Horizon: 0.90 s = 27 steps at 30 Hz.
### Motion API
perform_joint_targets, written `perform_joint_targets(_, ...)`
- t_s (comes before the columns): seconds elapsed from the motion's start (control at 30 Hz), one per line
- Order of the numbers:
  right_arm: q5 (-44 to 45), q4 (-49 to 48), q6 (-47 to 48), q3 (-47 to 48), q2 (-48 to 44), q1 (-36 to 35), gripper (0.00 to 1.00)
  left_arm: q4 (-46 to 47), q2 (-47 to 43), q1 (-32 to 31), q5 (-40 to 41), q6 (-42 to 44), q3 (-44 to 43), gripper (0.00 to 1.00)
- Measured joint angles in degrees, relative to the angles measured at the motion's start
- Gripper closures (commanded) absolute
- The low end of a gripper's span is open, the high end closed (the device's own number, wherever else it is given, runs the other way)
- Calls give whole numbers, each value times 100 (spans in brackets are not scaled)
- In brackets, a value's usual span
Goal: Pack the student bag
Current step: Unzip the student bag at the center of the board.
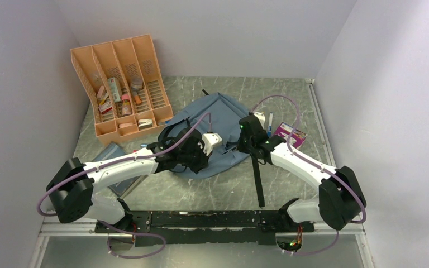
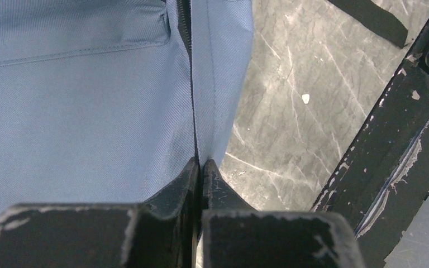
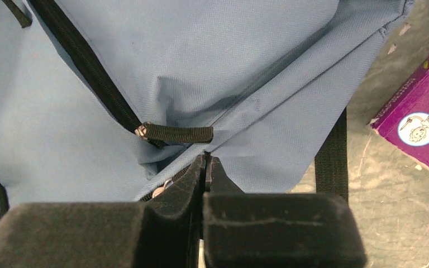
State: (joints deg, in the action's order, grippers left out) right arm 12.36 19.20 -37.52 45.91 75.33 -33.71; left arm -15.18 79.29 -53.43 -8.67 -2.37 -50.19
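The student bag (image 1: 219,114) lies flat in the middle of the table, grey-blue with a dark zipper (image 3: 84,67) and a black pull tab (image 3: 179,133). My left gripper (image 1: 205,157) is at the bag's near left edge. In the left wrist view its jaws (image 2: 201,163) are shut on a fold of the bag's fabric (image 2: 89,111) at a seam. My right gripper (image 1: 239,146) is at the bag's near right side, and its jaws (image 3: 206,159) are shut on a pinch of the bag's cloth (image 3: 229,50) just below the pull tab.
An orange file organiser (image 1: 124,84) holding several small items stands at the back left. A purple box (image 1: 289,134) and a pen (image 1: 270,123) lie right of the bag, and a blue notebook (image 1: 109,153) lies left of it. A black strap (image 1: 257,178) trails toward the black rail (image 1: 212,220).
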Motion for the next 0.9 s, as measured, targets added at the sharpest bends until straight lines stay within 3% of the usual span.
perform_joint_targets(0.2, 170, 81, 31, 144, 72, 0, 100, 122, -48, 0, 9, -2, 15, 92)
perform_joint_targets(0.3, 151, 59, 103, 144, 59, 0, 99, 144, -70, 0, 61, -44, 24, 70)
perform_joint_targets(0.37, 142, -11, 229, 122, 7, 35, 92, 52, -116, 0, 114, -125, 28, 49)
perform_joint_targets(0.43, 85, -127, 317, 74, -92, 103, 81, -11, -236, -4, 212, -273, 48, 40)
perform_joint_targets(0.53, 13, -251, 387, 31, -258, 140, 62, -11, -557, -4, 433, -562, 87, 35)
perform_joint_targets(0.6, 2, -319, 431, 31, -367, 142, 54, -9, -863, -7, 717, -789, 101, 32)
perform_joint_targets(0.77, 11, -413, 481, 22, -693, 142, 44, -85, -1696, 74, 1917, -1526, 116, 28)
perform_joint_targets(0.9, -149, -590, 654, -50, -866, 142, 39, -417, -2096, 509, 2732, -2227, 166, 26)
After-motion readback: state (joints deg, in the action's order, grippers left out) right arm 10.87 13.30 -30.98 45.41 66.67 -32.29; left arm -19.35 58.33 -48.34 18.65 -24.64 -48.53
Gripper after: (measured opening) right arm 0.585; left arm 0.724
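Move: The bag's zipper pull is still pinched in the right fingers, at the right end of the unzipped near side. The pocket pull lies about 3 cm left and 1 cm ahead of it, the black strap some 6 cm right and 11 cm back, the purple book roughly 18 cm right and 5 cm ahead. The left hand still holds the bag's near lip; from it the zipper pull is about 14 cm right and 6 cm ahead, the left zip tab 4 cm left and 15 cm ahead. The zipper pull is let go as the right fingers open after a small last tug forward; that hand then rises about 6 cm above it, fingertips tilting slightly outward. The bag's near lip is released too: the left fingers spread wide, and the hand climbs some 10 cm, then sweeps left and forward above the bag, swinging about 40 degrees counter-clockwise. ##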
